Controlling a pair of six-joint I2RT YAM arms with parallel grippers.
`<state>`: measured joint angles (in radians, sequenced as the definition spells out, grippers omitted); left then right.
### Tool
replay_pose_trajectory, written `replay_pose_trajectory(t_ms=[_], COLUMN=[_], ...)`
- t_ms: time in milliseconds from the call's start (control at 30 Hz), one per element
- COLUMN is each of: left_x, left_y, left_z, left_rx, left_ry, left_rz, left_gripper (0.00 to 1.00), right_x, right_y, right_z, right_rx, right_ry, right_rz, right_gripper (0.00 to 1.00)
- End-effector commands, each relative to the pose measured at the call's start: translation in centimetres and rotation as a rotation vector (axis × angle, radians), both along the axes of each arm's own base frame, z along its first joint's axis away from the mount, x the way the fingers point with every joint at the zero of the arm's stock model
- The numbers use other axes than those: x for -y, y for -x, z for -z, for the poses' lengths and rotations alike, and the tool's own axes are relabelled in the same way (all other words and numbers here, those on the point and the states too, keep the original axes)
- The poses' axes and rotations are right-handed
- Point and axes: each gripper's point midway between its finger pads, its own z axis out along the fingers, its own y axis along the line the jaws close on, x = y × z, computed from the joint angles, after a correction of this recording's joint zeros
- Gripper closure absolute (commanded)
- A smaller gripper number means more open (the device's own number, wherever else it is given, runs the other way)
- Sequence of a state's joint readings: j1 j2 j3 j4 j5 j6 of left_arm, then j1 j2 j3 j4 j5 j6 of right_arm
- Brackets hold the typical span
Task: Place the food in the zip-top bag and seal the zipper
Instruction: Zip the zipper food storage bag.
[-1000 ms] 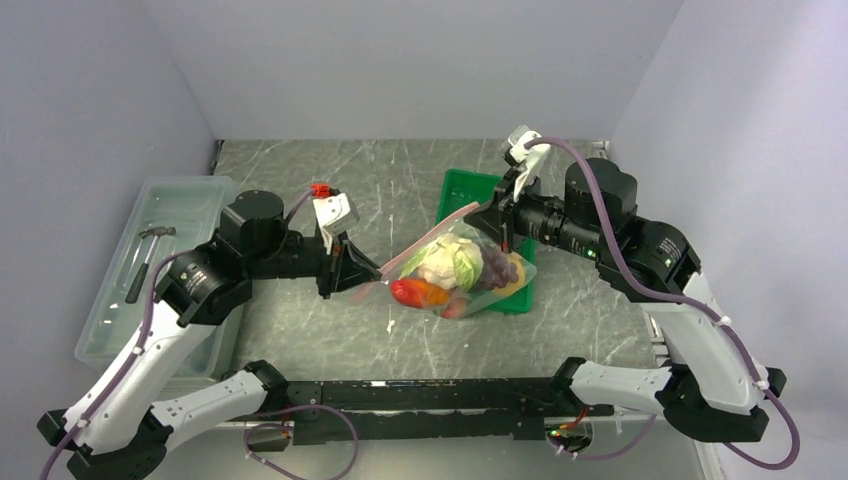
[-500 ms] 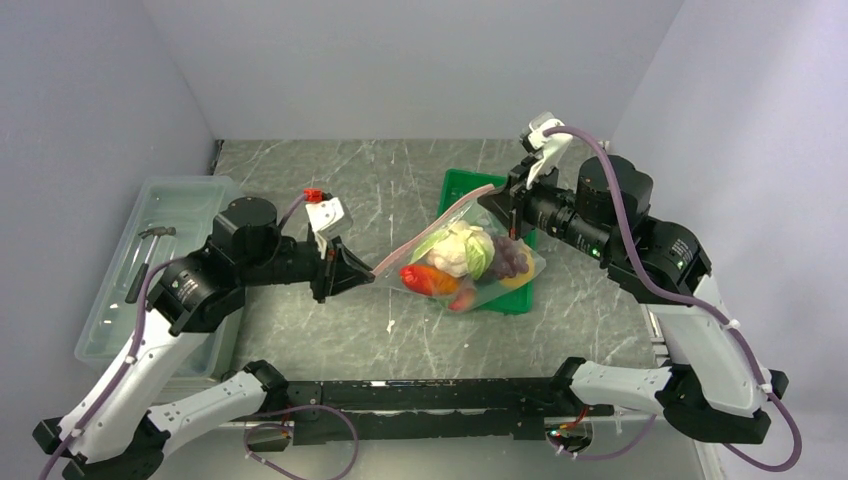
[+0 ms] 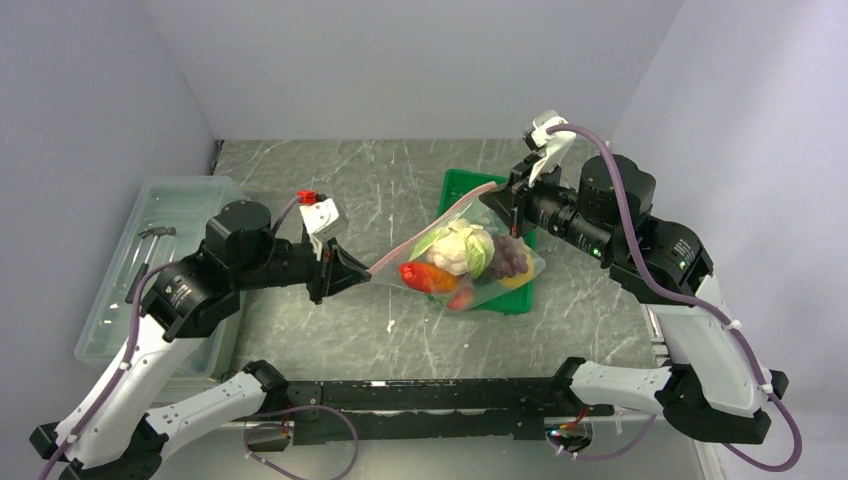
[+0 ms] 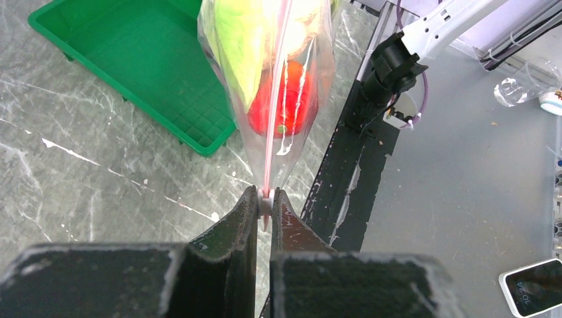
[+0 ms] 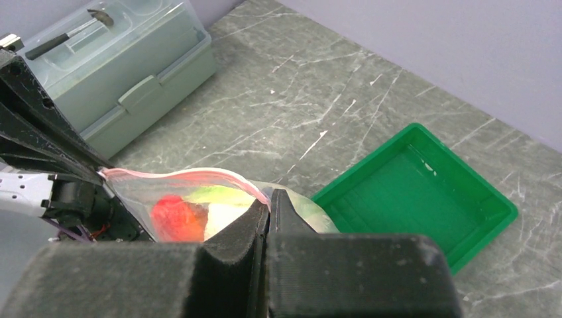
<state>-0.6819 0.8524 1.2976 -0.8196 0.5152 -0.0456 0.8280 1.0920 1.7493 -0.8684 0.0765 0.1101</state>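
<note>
The clear zip-top bag (image 3: pixel 478 272) hangs stretched between both grippers, partly over the green tray (image 3: pixel 468 190). Inside lies the food: a pale leafy vegetable (image 3: pixel 460 246), purple grapes (image 3: pixel 508 258), a red piece (image 3: pixel 418 274) and an orange one (image 3: pixel 445 284). My left gripper (image 3: pixel 362 274) is shut on the left end of the pink zipper (image 3: pixel 430 228), with a small white slider pinched between its fingertips (image 4: pixel 265 199). The zipper (image 4: pixel 275 99) runs straight away from them. My right gripper (image 3: pixel 503 196) is shut on the right end of the bag's mouth (image 5: pixel 270 199). There the zipper (image 5: pixel 185 174) sags slightly.
A large translucent bin (image 3: pixel 120 310) stands at the left with a small hammer-like tool (image 3: pixel 147 250) on its lid. A white scrap (image 3: pixel 391 326) lies on the table in front of the bag. The green tray (image 5: pixel 417 192) holds nothing.
The right gripper rose and moved back right with its end of the bag. The bag lifted and its zipper pulled tauter, and the left arm drew back slightly, still gripping.
</note>
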Motion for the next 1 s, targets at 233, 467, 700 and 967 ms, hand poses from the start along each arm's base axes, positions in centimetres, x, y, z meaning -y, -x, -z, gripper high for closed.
replay_pose_trajectory(t_ms=[233, 467, 700, 967], left_x=[-0.4, -0.1, 0.5, 1.8], left_y=[0.2, -0.3, -1.8, -2.9], left_z=[1.0, -1.6, -3.8, -5.2], left_rx=[-0.047, -0.003, 0.051, 0.072], left_ry=[-0.038, 0.01, 0.049, 0.066], left_rz=[-0.018, -0.025, -0.057, -0.033], left_gripper=[0.96, 0.58, 0.36, 0.28], right_x=[0.5, -1.6, -3.3, -4.6], right_y=[0.0, 0.4, 1.5, 2.7], right_z=[-5.9, -4.2, -3.1, -1.8], right_rx=[0.172, 0.128, 0.112, 0.06], right_ry=[-0.144, -0.074, -0.038, -0.02], right_rz=[0.0, -0.11, -0.233, -0.336], right_gripper=[1.0, 1.0, 1.0, 1.0])
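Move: The left fingers still pinch the zipper's left end, right at the hand point. The zipper's right end, held by the right hand, lies about 20 cm to their right, 8 farther out and 9 higher. The red pepper hangs some 10 cm right, 1 ahead and 5 below the left hand; the cauliflower about 15 right, 5 ahead and 5 below. From the right hand, the zipper's left end is roughly 20 cm left, 8 back and 9 lower. The left fingers let go of the zipper's end, spreading wide around the strip; the hand dips slightly as they part, then goes up and forward some 3 cm each, edging right. The right hand keeps its pinch on the other end and carries it about 4 cm left, a little down and back, towards the left gripper, turning some 15 degrees counter-clockwise. ##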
